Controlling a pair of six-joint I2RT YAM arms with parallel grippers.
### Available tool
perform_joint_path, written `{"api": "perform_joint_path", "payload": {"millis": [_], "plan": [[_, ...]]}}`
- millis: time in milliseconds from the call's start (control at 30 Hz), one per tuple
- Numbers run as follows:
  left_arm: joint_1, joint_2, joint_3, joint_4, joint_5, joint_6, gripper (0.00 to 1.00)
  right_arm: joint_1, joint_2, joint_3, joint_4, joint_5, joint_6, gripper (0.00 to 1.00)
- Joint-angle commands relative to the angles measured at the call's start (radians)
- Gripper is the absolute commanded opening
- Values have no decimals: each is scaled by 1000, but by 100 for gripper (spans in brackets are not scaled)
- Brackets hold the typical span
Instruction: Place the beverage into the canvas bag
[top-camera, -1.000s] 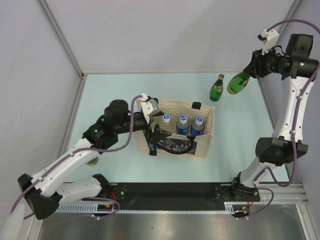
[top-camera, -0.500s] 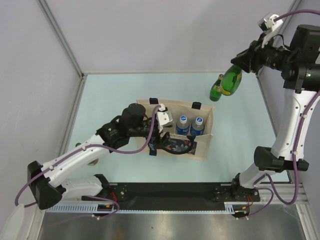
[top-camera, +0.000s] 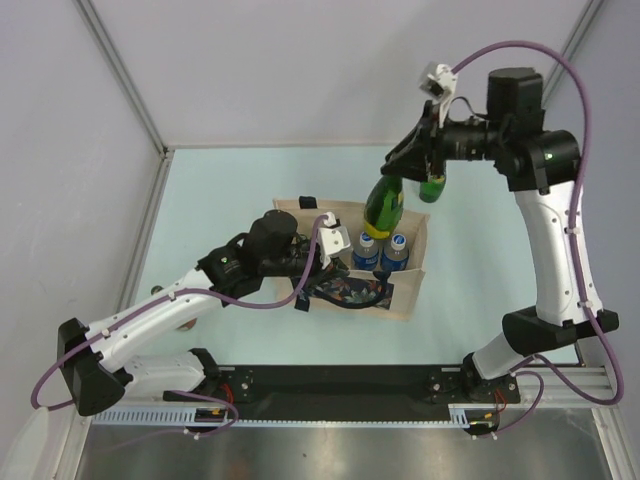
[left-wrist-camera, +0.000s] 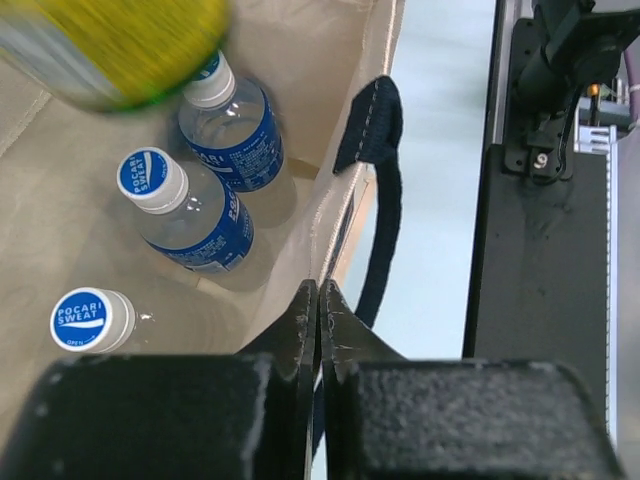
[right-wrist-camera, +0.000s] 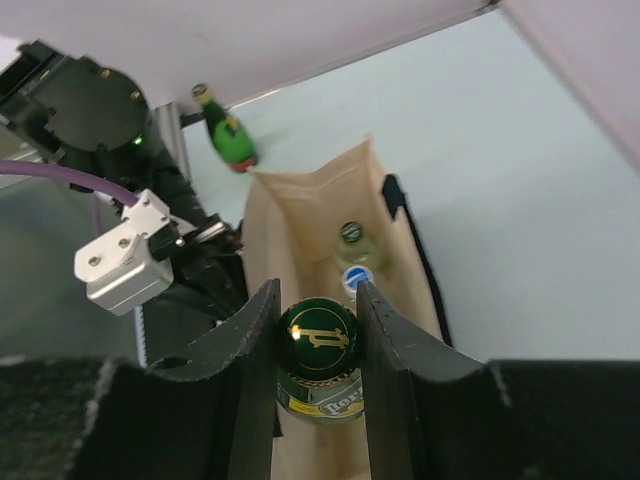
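Note:
The beverage (top-camera: 383, 205), a green glass bottle with a yellow label, hangs over the open mouth of the canvas bag (top-camera: 408, 290). My right gripper (top-camera: 405, 170) is shut on its neck. In the right wrist view the fingers (right-wrist-camera: 317, 305) clamp the gold-printed cap (right-wrist-camera: 318, 340) straight above the bag (right-wrist-camera: 300, 215). My left gripper (top-camera: 322, 272) is shut on the bag's near rim (left-wrist-camera: 335, 225), beside a navy handle (left-wrist-camera: 375, 130). The bottle's base (left-wrist-camera: 110, 40) shows blurred at the top of the left wrist view.
Blue-capped water bottles (left-wrist-camera: 147, 172) (left-wrist-camera: 92, 318) (left-wrist-camera: 212, 85) stand inside the bag. A second green bottle (top-camera: 433, 190) (right-wrist-camera: 228, 135) stands on the table just behind the bag. The black rail (left-wrist-camera: 540, 260) runs along the near edge.
My right arm has swung left, carrying the green bottle from the back right to above the bag. My left gripper has reached over the bag's rim and closed on it.

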Motion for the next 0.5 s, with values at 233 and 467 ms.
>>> {"api": "perform_joint_path", "payload": {"millis": [233,467], "plan": [[-19,-45,15,23,70,-36,0,182,-88,-176,6,40,-103,0],[-18,-72,18,40,74,-40,0,210,-108,-286,-52,109,-217,0]]}}
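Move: The green bottle hangs by its neck from the right hand. The gap it is bound for, against the canvas bag's near wall, lies about 4 cm back, 4 cm left and some 36 cm below that hand. The middle Pocari bottle stands roughly 1 cm ahead and 3 cm left, the right Pocari level with the hand and 5 cm right, both some 35 cm down. From the left hand the gap is about 4 cm ahead, 7 cm right and 14 cm below. The green bottle, still pinched at its neck, is carried by the right hand about 9 cm down, while easing some 4 cm left and 3 cm back, base first into the bag's mouth by the near wall. The sideways drift dies out into a nearly straight descent as the fingers tip downward about 10 degrees and swing slightly counter-clockwise. The left hand, closed on the near rim, stays put and keeps its hold on the canvas. ##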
